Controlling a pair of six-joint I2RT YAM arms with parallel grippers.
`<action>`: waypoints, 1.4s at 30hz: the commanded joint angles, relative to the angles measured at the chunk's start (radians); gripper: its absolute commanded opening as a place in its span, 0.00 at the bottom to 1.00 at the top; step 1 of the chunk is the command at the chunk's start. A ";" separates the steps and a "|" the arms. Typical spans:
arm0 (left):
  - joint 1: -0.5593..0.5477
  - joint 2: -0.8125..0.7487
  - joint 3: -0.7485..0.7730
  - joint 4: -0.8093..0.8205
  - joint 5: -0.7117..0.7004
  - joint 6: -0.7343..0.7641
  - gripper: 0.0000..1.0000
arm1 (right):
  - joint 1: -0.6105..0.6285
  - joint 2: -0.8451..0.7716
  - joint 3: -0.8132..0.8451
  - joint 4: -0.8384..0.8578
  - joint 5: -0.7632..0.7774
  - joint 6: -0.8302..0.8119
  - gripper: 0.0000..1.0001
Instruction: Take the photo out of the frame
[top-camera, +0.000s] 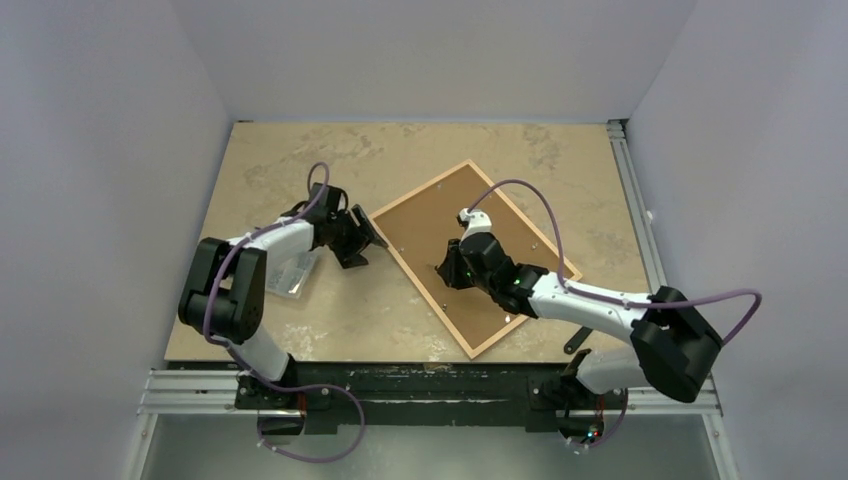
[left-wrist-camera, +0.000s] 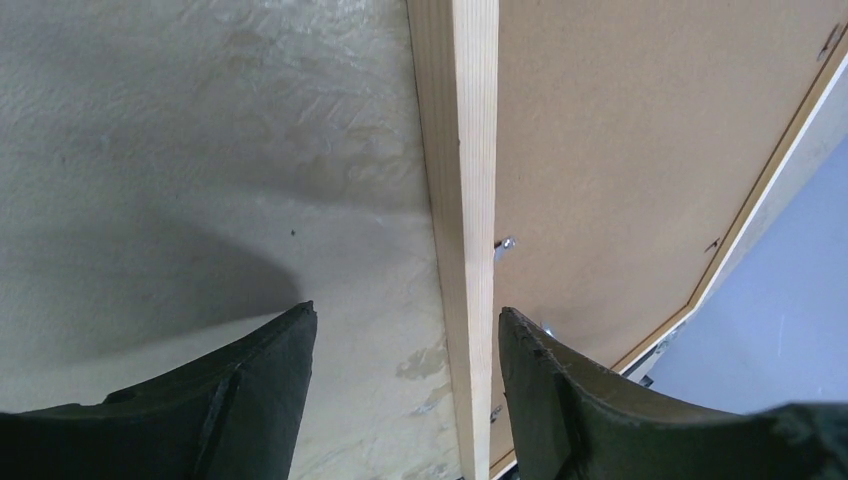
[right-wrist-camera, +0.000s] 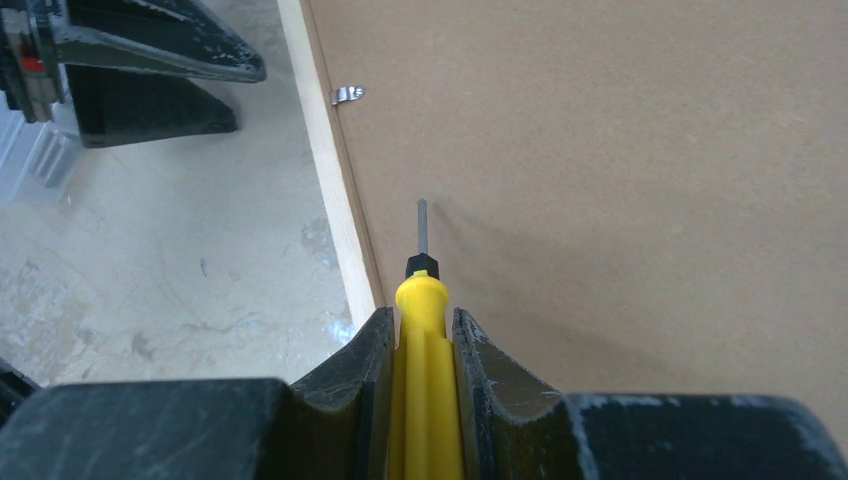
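Observation:
The frame lies face down and slanted on the table, its brown backing board facing up. The photo is hidden beneath the board. My left gripper is open and straddles the frame's pale wood left rail, which runs closer to the right finger. My right gripper is shut on a yellow-handled screwdriver. The screwdriver's thin metal tip hovers over the backing board, just inside the left rail. In the top view the right gripper is over the board's middle and the left gripper is at the frame's left edge.
A small metal retaining tab sits on the board at the left rail, ahead of the screwdriver tip. The same kind of tab shows beside the rail in the left wrist view. A clear plastic box lies by the left arm.

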 joint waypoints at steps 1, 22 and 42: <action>0.002 0.050 0.050 0.098 0.009 -0.023 0.62 | 0.016 0.048 0.066 0.114 0.008 -0.018 0.00; -0.002 0.172 0.108 -0.004 -0.075 -0.026 0.42 | 0.031 0.307 0.194 0.239 -0.031 -0.022 0.00; -0.009 0.089 0.080 -0.029 -0.080 0.025 0.37 | 0.032 0.428 0.372 0.230 0.126 -0.147 0.00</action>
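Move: The metal clip inside the frame's left rail lies about 7 cm ahead of my right hand, 11 cm to its left and 5 cm below. A second clip sits some 6 cm behind that hand and 2 cm left. From my left hand, the outer side of that rail is roughly 2 cm ahead, 4 cm right and 2 cm lower. The clip is 6 cm to that hand's right and 1 cm ahead, the frame's left corner 8 cm straight ahead, and the parts box 18 cm left and 3 cm back. Keeping the screwdriver gripped, I carry it with my right hand about 8 cm left and 6 cm forward, sinking slightly, until its tip meets the clip at the rail, then keep pushing forward and left. My left hand eases some 3 cm forward and 2 cm down, narrowing its fingers to about half their gap without gripping, and braces a fingertip against the rail's outer side. ##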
